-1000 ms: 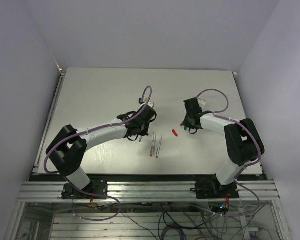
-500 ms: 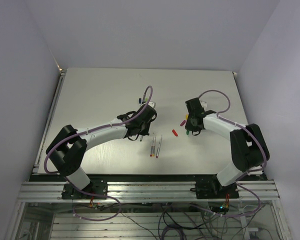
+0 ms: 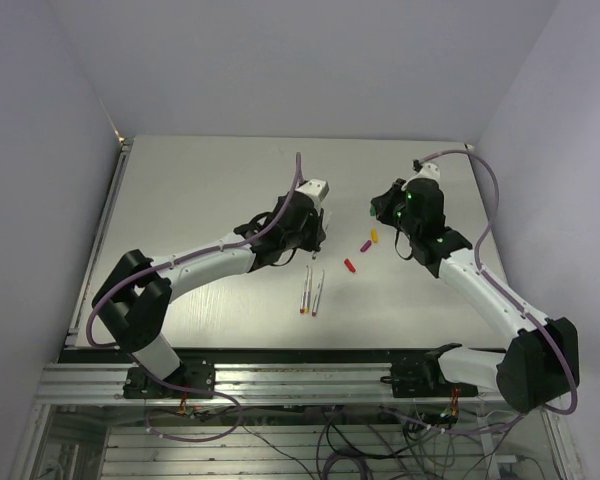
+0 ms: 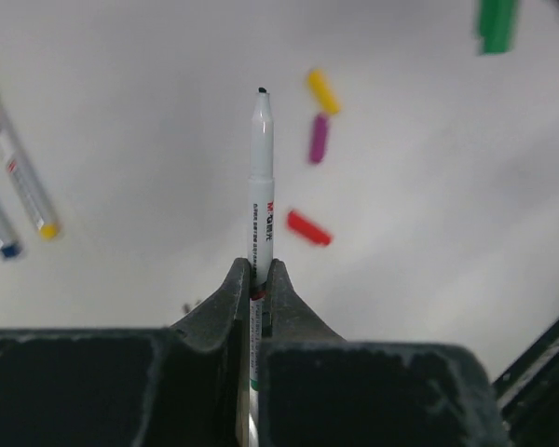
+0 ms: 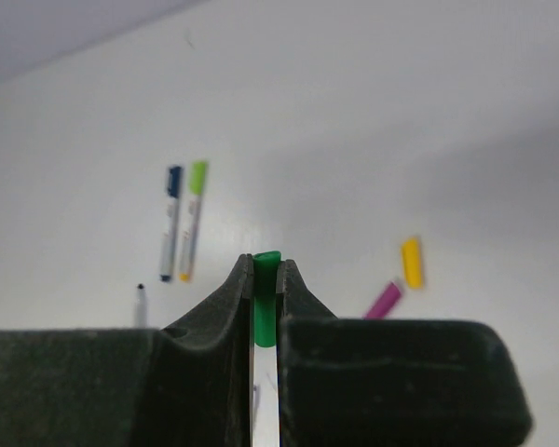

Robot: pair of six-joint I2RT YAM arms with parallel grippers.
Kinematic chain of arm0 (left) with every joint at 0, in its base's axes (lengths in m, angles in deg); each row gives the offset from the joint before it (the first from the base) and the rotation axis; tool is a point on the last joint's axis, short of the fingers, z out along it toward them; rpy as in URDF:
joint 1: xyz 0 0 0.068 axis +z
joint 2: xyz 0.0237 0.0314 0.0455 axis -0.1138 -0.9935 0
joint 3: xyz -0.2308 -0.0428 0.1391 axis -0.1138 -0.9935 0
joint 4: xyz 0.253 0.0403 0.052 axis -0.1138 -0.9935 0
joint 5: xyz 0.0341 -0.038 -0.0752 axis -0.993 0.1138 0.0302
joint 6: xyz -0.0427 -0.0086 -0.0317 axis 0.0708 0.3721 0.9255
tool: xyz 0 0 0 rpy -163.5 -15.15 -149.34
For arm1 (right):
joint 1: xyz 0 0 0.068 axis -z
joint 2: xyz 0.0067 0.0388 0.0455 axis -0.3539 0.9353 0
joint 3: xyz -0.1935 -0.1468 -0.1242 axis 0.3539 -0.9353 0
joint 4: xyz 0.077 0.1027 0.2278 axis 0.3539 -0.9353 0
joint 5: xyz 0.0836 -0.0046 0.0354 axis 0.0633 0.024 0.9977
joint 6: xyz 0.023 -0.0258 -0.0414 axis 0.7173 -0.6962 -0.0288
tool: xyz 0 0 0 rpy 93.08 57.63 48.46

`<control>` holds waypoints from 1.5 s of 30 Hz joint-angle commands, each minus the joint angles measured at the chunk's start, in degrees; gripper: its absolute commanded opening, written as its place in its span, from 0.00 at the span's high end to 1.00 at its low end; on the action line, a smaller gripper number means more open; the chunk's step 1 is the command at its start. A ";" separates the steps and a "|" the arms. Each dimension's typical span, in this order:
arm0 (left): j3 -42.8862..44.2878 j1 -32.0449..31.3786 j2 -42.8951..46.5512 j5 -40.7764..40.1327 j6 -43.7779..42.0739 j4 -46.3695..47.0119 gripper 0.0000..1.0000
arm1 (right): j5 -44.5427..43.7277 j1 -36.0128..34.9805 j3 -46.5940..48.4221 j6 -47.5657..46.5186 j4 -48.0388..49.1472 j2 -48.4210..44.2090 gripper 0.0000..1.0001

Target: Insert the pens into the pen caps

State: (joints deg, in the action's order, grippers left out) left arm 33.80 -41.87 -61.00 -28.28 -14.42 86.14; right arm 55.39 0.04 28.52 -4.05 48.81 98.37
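Note:
My left gripper point(image 4: 258, 270) is shut on a white pen point(image 4: 261, 177), whose bare dark tip points away from the wrist above the table. My right gripper point(image 5: 266, 265) is shut on a green pen cap point(image 5: 266, 289). In the top view the left gripper point(image 3: 315, 232) and the right gripper point(image 3: 378, 210) face each other, a short gap apart. Between and below them, yellow point(image 3: 373, 237), purple point(image 3: 364, 244) and red point(image 3: 349, 266) caps lie loose on the table. The green cap point(image 4: 497, 23) also shows at the upper right of the left wrist view.
Three pens point(image 3: 307, 290) point(image 3: 318, 292) lie side by side on the table nearer the arm bases. Two more pens, one blue-capped point(image 5: 172, 223) and one light-green-capped point(image 5: 194, 219), lie together and appear only in the wrist views. Walls enclose the table point(image 3: 180, 200).
My right gripper shut on the green cap, lifted it off the table and swung away from the bases. My left gripper moved up and right with the pen.

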 commanded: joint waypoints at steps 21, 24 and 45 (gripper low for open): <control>4.08 0.17 -0.43 18.27 4.61 20.21 0.93 | 5.18 -0.05 -8.32 1.14 32.36 -4.58 1.00; 4.14 0.16 -0.62 18.32 4.95 20.44 0.93 | 5.54 -0.06 -8.38 1.64 32.63 -4.41 1.00; 2.64 0.28 -0.52 14.64 6.47 21.49 0.93 | 8.73 -0.22 -9.76 4.43 31.09 -5.55 1.00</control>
State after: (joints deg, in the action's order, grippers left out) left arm 36.03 -41.87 -61.64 -12.15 -8.54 104.91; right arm 63.26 0.02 19.31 0.12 79.28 93.82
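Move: The right hand holds the green cap about 6 cm farther forward, 12 cm to the right and 6 cm higher than the left hand, which holds the uncapped pen. From the right hand, that pen is 6 cm back, 12 cm left and 6 cm down. Roughly 19 cm below the right hand lie the purple cap, about 1 cm to the right; the yellow cap, 4 cm forward and 4 cm right; and the red cap, 5 cm back and 3 cm left. Up and to the right, the left hand carries the gripped pen some 11 cm towards the green cap, its wrist rolling right side up and swinging clockwise, then nearly stops. The right hand keeps its hold on the cap and rises about 9 cm, drifting 3 cm left towards the pen as its fingers tilt up to near level; it settles back about 1 cm at the end. ##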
